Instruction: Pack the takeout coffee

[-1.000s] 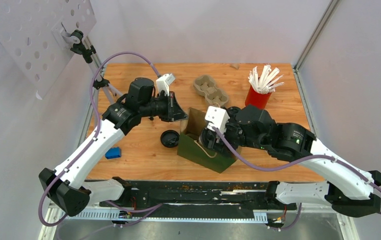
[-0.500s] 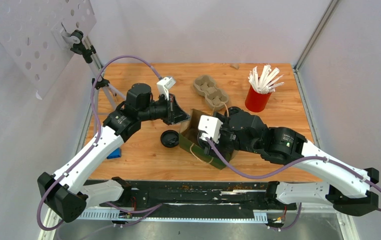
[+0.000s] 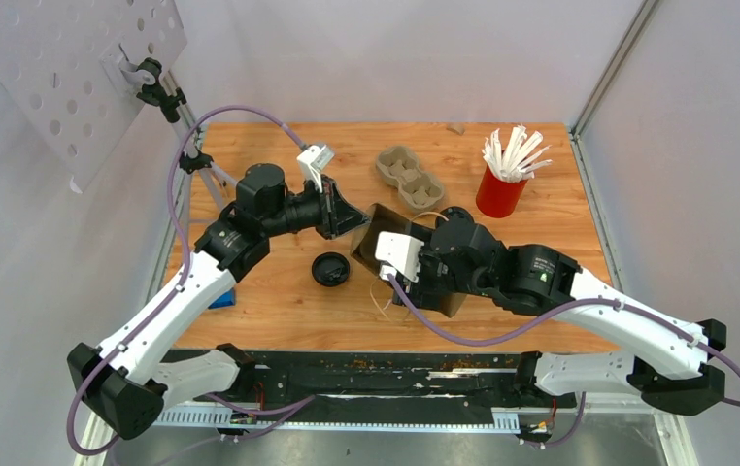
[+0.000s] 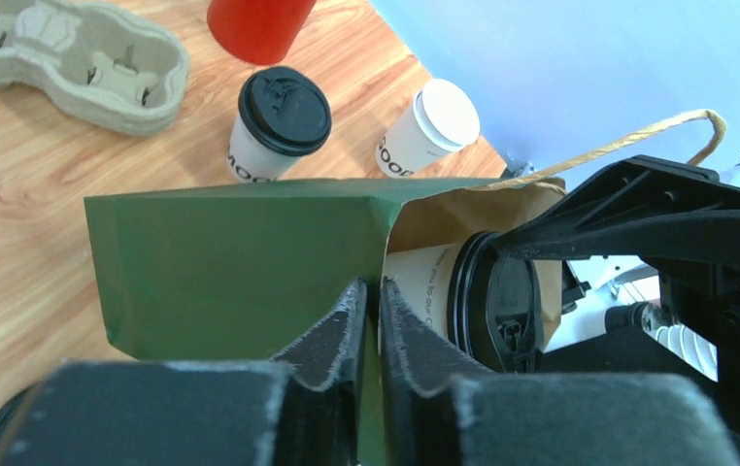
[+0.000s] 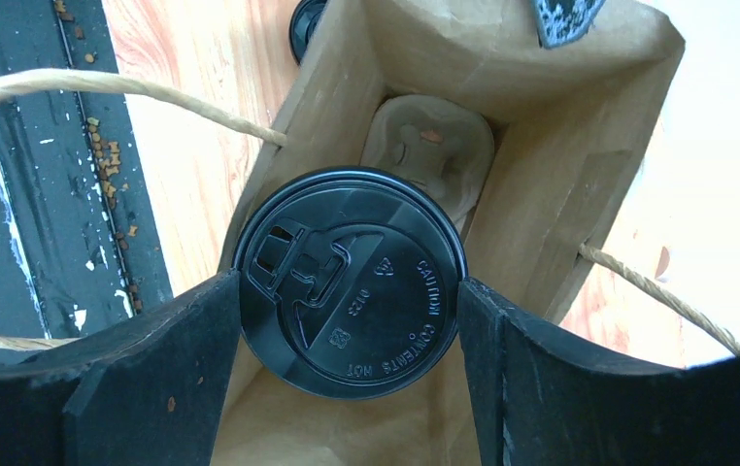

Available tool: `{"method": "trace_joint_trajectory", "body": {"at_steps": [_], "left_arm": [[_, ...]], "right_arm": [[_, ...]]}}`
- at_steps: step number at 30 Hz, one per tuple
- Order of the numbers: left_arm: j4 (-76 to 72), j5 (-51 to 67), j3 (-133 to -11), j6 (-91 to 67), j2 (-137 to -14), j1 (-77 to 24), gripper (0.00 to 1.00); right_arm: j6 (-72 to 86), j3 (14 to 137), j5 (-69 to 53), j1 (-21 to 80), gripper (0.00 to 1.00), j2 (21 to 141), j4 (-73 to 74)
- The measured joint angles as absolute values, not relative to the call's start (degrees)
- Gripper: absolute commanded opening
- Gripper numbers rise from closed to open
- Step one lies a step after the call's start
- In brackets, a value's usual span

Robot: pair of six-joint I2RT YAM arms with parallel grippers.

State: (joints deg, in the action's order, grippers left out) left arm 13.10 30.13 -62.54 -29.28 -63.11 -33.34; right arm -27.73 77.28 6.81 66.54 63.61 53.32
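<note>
A green paper bag (image 4: 230, 262) with a brown inside (image 3: 383, 233) is tipped toward my right arm. My left gripper (image 4: 371, 291) is shut on the edge of the bag's mouth (image 3: 352, 225). A takeout coffee cup, white with a black lid (image 5: 349, 272), sits in the bag's mouth, and my right gripper (image 5: 349, 288) is shut on it, one finger on each side of the lid. From the left wrist its white side (image 4: 429, 286) shows. The other black-lidded cup (image 4: 279, 121) stands upright on the table beyond the bag.
A pulp carrier (image 5: 432, 150) lies at the bottom of the bag. Another grey carrier (image 3: 408, 177) and a red cup of white stirrers (image 3: 500, 184) stand at the back. A white-lidded cup (image 4: 431, 124) stands beside the black-lidded one. A loose black lid (image 3: 329, 269) lies left of the bag.
My right arm has moved down, pushing the cup into the bag's mouth. The bag has tipped. My left arm drew back slightly, keeping hold of the bag's edge.
</note>
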Motion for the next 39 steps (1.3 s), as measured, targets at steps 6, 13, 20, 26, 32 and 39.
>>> {"method": "trace_joint_trajectory", "body": {"at_steps": [6, 13, 20, 26, 32, 39], "left_arm": [[19.6, 28.3, -61.4, -29.1, -58.5, -33.3, 0.39], [32.0, 26.3, -61.1, -27.6, -54.7, -33.3, 0.58], [40.6, 25.2, -61.2, -25.9, -52.9, -33.3, 0.68], [43.2, 25.2, -61.2, -24.3, -52.0, -33.3, 0.68], [43.5, 25.6, -61.2, -23.4, -52.0, -33.3, 0.72], [43.4, 28.0, -58.4, -23.0, -51.1, -33.3, 0.76]], "right_arm": [[-27.0, 74.9, 6.3, 67.6, 0.58, 63.0, 53.7], [-25.8, 72.9, 6.0, 69.8, 0.57, 63.0, 54.0], [-24.6, 72.3, 6.1, 72.5, 0.57, 63.2, 53.8], [-24.5, 72.1, 7.2, 73.3, 0.57, 64.1, 53.7], [-24.5, 71.9, 7.5, 73.4, 0.56, 64.1, 53.2], [-25.1, 68.2, 9.0, 74.8, 0.56, 63.4, 51.2]]}}
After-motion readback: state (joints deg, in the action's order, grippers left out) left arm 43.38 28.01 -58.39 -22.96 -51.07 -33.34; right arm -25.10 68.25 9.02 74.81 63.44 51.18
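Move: The left gripper's closed fingers are at the green bag's left rim. The bag's middle lies about 7 cm to their right, 3 cm back and 14 cm below. The loose black lid is some 6 cm left, 2 cm ahead and 27 cm below; the standing lidded cup is roughly 22 cm right, 6 cm ahead and 22 cm below. From the right hand, already holding a lidded cup in the bag's mouth, the bag's middle is about 5 cm ahead, 4 cm left and 10 cm below. Open the left gripper wide to let go of the bag's rim, drawing it back about 8 cm and both down and left by 6 to 7 cm, fingertips dipping some 20 degrees, to bring the parted fingers to the near rim corner. Meanwhile lower the right hand about 5 cm and ease it back nearly 4 cm, keeping its grip on the cup inside the bag. ##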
